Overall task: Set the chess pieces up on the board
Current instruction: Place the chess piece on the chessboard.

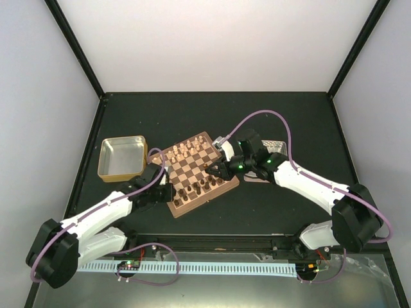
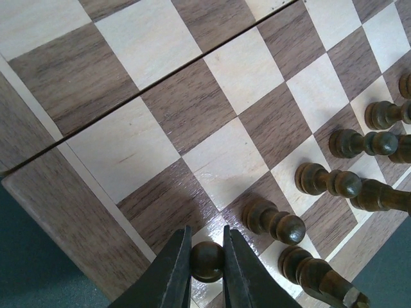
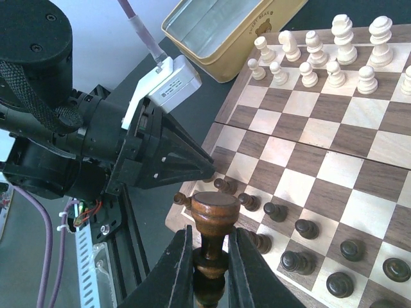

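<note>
The board [image 1: 194, 169] lies at the table's middle, with cream chess pieces [image 1: 186, 151] along its far-left side and dark ones [image 1: 200, 187] along its near side. My left gripper [image 2: 207, 240] is opening around the round head of a dark pawn [image 2: 207, 262] standing on a near-edge square of the board [image 2: 160, 54], beside a row of dark pawns [image 2: 273, 220]. My right gripper [image 3: 212, 231] is shut on the stem of a tall dark piece [image 3: 215, 205], held above the board's middle with its flat base past the fingertips. Cream pieces [image 3: 334, 54] stand beyond.
A gold-sided tin [image 1: 121, 158] sits left of the board, also in the right wrist view [image 3: 218, 29]. A silver tin [image 1: 275, 147] lies behind the right arm, mostly hidden. The left gripper's body [image 3: 154, 154] is close to the right gripper's piece.
</note>
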{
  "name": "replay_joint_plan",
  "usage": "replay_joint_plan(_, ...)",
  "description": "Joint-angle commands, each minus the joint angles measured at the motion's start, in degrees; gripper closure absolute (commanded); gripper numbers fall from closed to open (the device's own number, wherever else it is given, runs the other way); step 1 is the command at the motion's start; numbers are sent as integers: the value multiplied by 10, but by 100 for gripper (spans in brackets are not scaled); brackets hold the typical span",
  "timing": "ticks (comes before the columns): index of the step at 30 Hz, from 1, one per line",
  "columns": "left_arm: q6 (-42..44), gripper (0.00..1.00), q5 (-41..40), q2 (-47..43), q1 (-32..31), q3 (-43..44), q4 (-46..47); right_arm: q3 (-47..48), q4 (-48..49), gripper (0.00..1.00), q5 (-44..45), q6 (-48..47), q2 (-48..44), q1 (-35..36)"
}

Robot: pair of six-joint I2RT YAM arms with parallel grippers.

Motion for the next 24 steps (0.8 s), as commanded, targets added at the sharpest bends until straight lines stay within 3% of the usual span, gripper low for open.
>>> replay_joint_plan(1, 2, 86, 5, 12, -8, -4, 4, 14, 10, 91, 2, -1, 2, 2)
replay_joint_plan(12, 5, 66, 6, -24, -9, 15, -27, 18, 8, 91, 0, 2, 2, 2)
replay_joint_plan(21, -2, 65, -1, -73, -8, 43, -54, 17, 8, 90, -13, -1, 2, 2)
replay_joint_plan(24, -7, 61, -3, -115, -8, 58, -58, 16, 14, 90, -38, -10, 1, 3)
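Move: The left hand has its dark pawn almost directly over the end square of the front dark row, its middle about 1 cm below the fingertips. The next dark pawn stands some 3 cm to the right and 1 cm farther out; the corner piece of the back row is roughly 2 cm nearer and 1 cm right. From the right hand, that held pawn lies about 9 cm back, 12 cm left and 13 cm below. The left hand's fingertips let go of the dark pawn at the near-left end of its row, spreading by about a quarter of their range while the hand stays almost in place. Then the hand lifts straight up off the pawn, about 3 cm and quickening, the fingers tipping slightly forward. ##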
